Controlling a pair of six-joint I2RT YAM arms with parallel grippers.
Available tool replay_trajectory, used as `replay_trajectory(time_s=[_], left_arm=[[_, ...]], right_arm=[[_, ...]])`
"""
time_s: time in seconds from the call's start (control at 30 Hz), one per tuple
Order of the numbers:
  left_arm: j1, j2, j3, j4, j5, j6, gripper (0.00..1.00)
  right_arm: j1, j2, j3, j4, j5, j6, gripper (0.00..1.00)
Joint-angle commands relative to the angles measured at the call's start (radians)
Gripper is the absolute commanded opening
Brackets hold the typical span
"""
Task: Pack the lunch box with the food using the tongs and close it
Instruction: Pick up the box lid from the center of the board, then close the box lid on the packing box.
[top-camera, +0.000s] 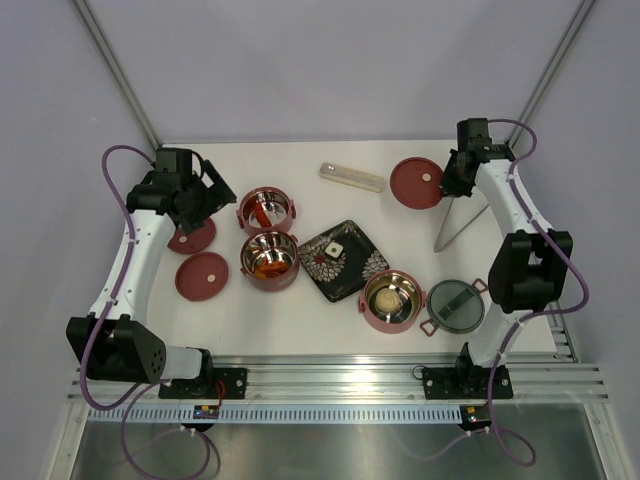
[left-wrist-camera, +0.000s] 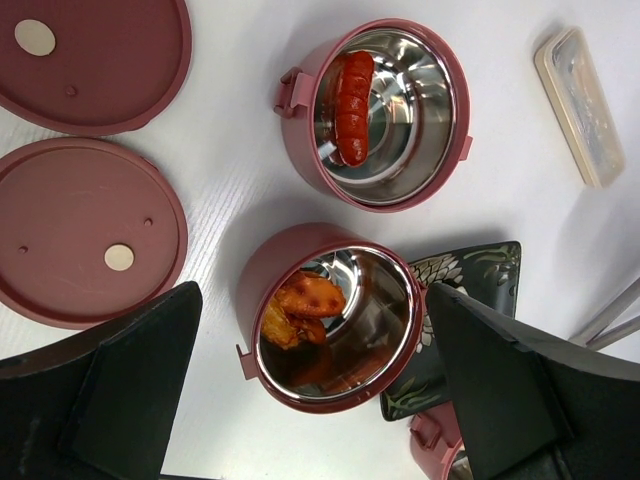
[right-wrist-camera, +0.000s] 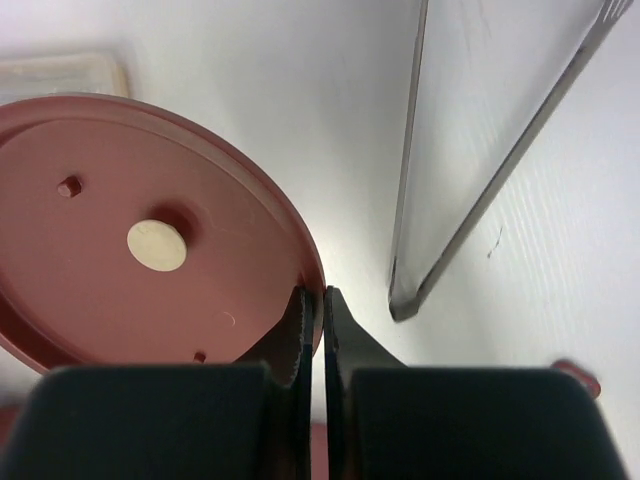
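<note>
Three dusty-red bowls of the lunch box stand on the table. One holds a red sausage, one holds orange chunks, and one holds a beige ball. My left gripper hangs open to the left of the bowls, touching nothing. My right gripper is shut on the rim of a dark-red disc lid at the back right. The tongs lie on the table just right of it. The grey handled top lid lies front right.
The black flower-patterned plate sits between the bowls. A translucent oblong case lies at the back. Two more disc lids lie at the left, under and beside my left arm.
</note>
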Motion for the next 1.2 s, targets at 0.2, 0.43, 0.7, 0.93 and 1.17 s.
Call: replay_trajectory(time_s=[0.2, 0.43, 0.7, 0.93, 1.17], left_arm=[[0.005, 0.045, 0.032, 0.061, 0.016, -0.01, 0.99], [0.005, 0.074, 0.029, 0.079, 0.016, -0.015, 0.99], [0.005, 0.113, 0.04, 0.098, 0.065, -0.018, 0.99], [0.005, 0.113, 0.035, 0.101, 0.063, -0.018, 0.99], [0.005, 0.11, 0.04, 0.093, 0.056, -0.016, 0.99]], right_arm=[[0.125, -0.394, -0.312, -0.237, -0.023, 0.095, 0.0], [0.229, -0.572, -0.476, -0.35, -0.052, 0.235, 0.0], [0.27, -0.59, -0.593, -0.337, -0.065, 0.278, 0.0], [0.319, -0.557, -0.648, -0.291, -0.071, 0.298, 0.0], [0.349, -0.544, -0.7, -0.263, -0.061, 0.299, 0.0]])
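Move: Behind and to the left of the right hand, which already holds the box lid by its edge, the box with the bun sits about 26 cm back, 13 cm left and 11 cm lower. On the board, the glass lid lies 27 cm back and 1 cm right, the patterned tray 14 cm back and 22 cm left, and the tongs 2 cm back and 6 cm right. From the left hand, the bun box is some 15 cm back and 32 cm right. Swinging the pinched lid back by about 26 cm and left by some 8 cm, the right hand makes for the bun box, quick at first, then easing and sinking about 6 cm overall, while its wrist tips the fingers some 25 degrees nearer to straight down. The fingers keep their hold on the rim; the open left hand drifts a little down and forward. ##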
